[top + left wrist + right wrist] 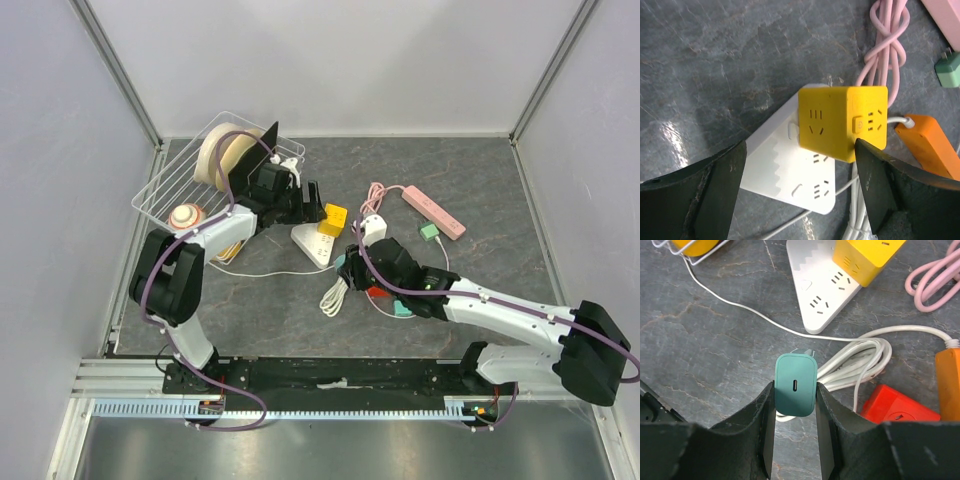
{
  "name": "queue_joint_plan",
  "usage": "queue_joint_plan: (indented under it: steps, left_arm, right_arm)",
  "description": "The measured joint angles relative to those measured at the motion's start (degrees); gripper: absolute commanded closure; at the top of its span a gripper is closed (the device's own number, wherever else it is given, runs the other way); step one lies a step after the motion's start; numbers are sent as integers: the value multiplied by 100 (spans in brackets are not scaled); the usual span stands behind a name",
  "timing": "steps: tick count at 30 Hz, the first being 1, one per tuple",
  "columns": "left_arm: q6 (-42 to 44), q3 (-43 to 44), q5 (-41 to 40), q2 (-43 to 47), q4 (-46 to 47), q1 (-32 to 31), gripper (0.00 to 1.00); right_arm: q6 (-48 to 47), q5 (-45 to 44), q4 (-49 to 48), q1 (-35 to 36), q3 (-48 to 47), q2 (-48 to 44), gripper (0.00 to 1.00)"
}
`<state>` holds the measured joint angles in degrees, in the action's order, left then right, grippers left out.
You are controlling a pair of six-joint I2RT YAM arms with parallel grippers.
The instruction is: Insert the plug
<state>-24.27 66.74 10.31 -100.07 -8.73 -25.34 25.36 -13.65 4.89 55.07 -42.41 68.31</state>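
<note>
My right gripper (795,396) is shut on a teal plug (795,382). Its socket face points at the camera and its prongs point away, above the tabletop short of the white power strip (822,295). A yellow cube adapter (840,120) sits plugged into that white strip (790,175). My left gripper (800,165) hangs open over the strip, one finger on each side, touching nothing. From above, the strip (312,243) lies between the left gripper (303,203) and the right gripper (358,268).
A coiled white cable (855,365), a red block (895,410) and an orange strip (947,385) lie right of the held plug. A pink power strip (434,211), pink cable (377,195) and green plug (429,231) lie behind. A wire basket (170,185) stands at back left.
</note>
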Motion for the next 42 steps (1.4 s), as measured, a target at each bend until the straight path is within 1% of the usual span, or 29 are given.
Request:
queue_joint_plan:
  steps: [9, 13, 17, 22, 26, 30, 33, 34, 38, 39, 41, 42]
  left_arm:
    - [262, 2, -426, -81, 455, -2, 7]
    - [221, 103, -385, -229, 570, 0, 9]
    - [-61, -17, -210, -221, 640, -4, 9]
    - [-621, -643, -142, 96, 1064, -59, 10]
    - [-1051, -1141, -57, 365, 1329, -262, 11]
    - [-1425, -1532, 57, 612, 1368, -732, 11]
    - [-1829, -1991, 15, 986, 1331, -1126, 11]
    - [-2009, -2175, -127, 1169, 1314, -1252, 11]
    - [-2175, -2437, -479, 1781, 868, -1279, 8]
    - [-2144, -2411, -595, 1915, 737, -1211, 2]
    - [-2009, -2214, -780, 2074, 470, -955, 2]
    - [-1912, -2059, -846, 2090, 391, -778, 5]
  right_arm:
    - [83, 223, -155, -22, 120, -37, 100]
    - [116, 264, -219, -24, 153, -37, 100]
    - [146, 291, -275, -24, 157, -37, 100]
    - [149, 286, -308, -31, 195, -52, 100]
    - [155, 282, -315, -33, 234, -109, 100]
    - [162, 258, -310, -35, 258, -181, 100]
    - [157, 186, -308, -35, 262, -229, 100]
    - [153, 192, -229, -31, 267, -251, 100]
    - [146, 76, -151, -33, 278, -278, 100]
    - [146, 59, -144, -35, 278, -286, 100]
    - [146, 4, -131, -48, 278, -323, 100]
    - [146, -22, -131, -50, 280, -350, 100]
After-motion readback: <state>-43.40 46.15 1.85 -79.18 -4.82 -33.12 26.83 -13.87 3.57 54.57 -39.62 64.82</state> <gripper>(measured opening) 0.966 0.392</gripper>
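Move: The white power strip lies almost under the left gripper, its middle about 4 cm back and 7 cm below; the yellow cube sits on it, about 4 cm to the gripper's right, 1 cm back and 5 cm down. From the right gripper, which already holds the teal plug, the strip's middle is some 8 cm ahead, 6 cm left and 8 cm below; the cube is about 12 cm ahead, 3 cm left and 6 cm down. Ease the left gripper forward a couple of centimetres, then draw it back about 15 cm over the power strip's area, swinging some 5 cm right and sinking slightly, left side rolling down roughly 10 degrees, before reversing forward, left and up a few centimetres. Keep its fingers wide open. Hold the teal plug steady with the right gripper. ##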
